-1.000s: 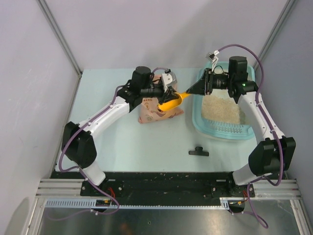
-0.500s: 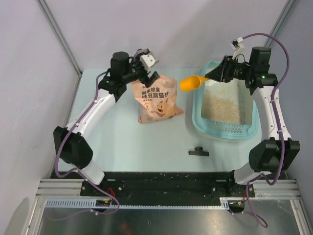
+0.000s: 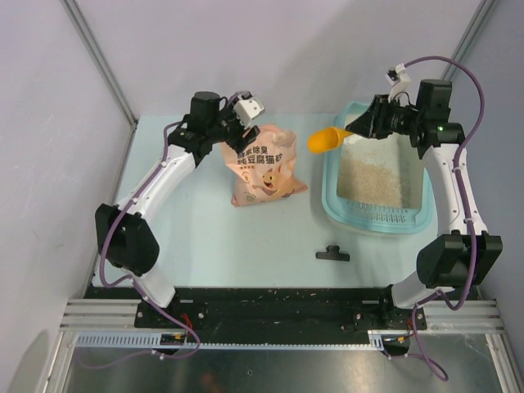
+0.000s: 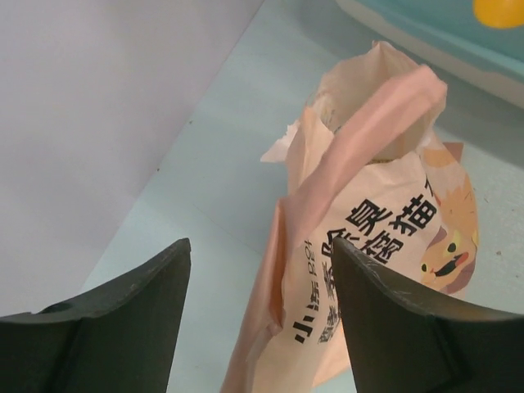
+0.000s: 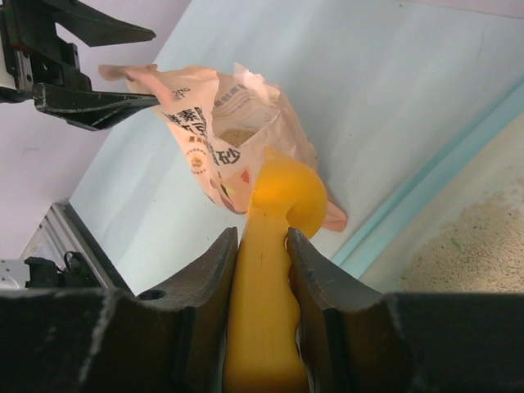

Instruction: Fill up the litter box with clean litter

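The light-teal litter box (image 3: 331, 205) lies at the right of the table, with a bed of pale clean litter (image 3: 372, 176) in it; the litter box rim (image 5: 426, 188) and litter (image 5: 483, 246) also show in the right wrist view. My right gripper (image 3: 362, 126) (image 5: 262, 233) is shut on the handle of an orange scoop (image 3: 326, 139) (image 5: 270, 246), whose bowl hangs just left of the box's back left corner. The pink-orange bag (image 3: 262, 168) (image 4: 377, 237) stands with its mouth open. My left gripper (image 3: 246, 121) (image 4: 260, 246) is open by the bag's top edge, gripping nothing.
A small black clip (image 3: 332, 253) lies on the table in front of the box. Grey walls close in the table at the left, back and right. The bag (image 5: 221, 123) shows granules inside its mouth.
The right gripper has carried the scoop away from the left gripper, up and right to the box's corner. The left gripper has let go of the scoop, opened and drawn back to the bag's top.
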Motion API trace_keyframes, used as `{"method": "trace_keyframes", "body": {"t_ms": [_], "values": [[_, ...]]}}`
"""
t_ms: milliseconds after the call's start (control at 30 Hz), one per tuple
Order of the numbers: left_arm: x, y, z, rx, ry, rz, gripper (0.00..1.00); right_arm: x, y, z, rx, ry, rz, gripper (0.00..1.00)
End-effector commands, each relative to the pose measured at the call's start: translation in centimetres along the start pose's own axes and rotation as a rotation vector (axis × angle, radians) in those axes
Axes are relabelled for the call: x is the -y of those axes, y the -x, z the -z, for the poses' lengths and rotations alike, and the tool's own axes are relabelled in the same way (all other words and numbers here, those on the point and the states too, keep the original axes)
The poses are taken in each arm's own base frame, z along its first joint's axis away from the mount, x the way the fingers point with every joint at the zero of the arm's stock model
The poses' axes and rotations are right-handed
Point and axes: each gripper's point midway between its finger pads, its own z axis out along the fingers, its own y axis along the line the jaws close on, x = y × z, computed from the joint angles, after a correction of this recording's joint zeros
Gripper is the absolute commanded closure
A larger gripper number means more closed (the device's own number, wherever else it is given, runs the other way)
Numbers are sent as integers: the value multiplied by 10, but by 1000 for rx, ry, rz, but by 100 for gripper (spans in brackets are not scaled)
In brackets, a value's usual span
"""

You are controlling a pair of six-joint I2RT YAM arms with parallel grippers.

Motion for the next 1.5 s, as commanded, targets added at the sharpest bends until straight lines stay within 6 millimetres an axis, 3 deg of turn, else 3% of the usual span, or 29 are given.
{"method": "trace_keyframes", "body": {"t_ms": [0,233,367,433,700,800,933,1300,1467], "values": [[-9,9,5,-4,21,-57,31,-16,24,14,60,-18,116,100],[2,9,5,4,-44,-81,57,-32,36,5,110,-7,179,100],[9,13,7,18,-73,-58,90,-44,45,-7,110,-27,214,100],[13,13,10,22,-81,-47,100,-53,42,-15,79,-11,236,100],[30,42,39,115,-128,-10,100,-82,60,-34,85,49,306,100],[41,48,47,138,-159,25,100,-86,52,-51,35,43,358,100],[49,54,52,147,-171,61,100,-77,49,-68,-28,-26,412,100],[72,62,62,163,-205,76,100,-80,16,-49,-191,8,375,100],[90,71,67,181,-243,71,100,-71,-10,-58,-266,-38,355,100]]}}
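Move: The bag's loose top flap already lies between the left hand's open fingers, some 2 cm below their middle and 1 cm to the right. The bag's mouth is about 7 cm right, 4 cm ahead and 6 cm below that hand. From the right hand, the mouth is roughly 18 cm left, 6 cm ahead and 14 cm down; the held yellow scoop's bowl is 7 cm left, 6 cm ahead and 4 cm down, and the litter box's middle 7 cm right, 5 cm ahead and 30 cm down. The bag's flap gets pinched as the left fingers close, sinking about 1 cm; that hand then draws it back towards the base some 8 cm, fingers tipping down. Meanwhile the right hand keeps its grip on the scoop and carries it about 9 cm left from the litter box to the bag's mouth, arching up some 6 cm and down again, its left side rolling down about 20 degrees. ##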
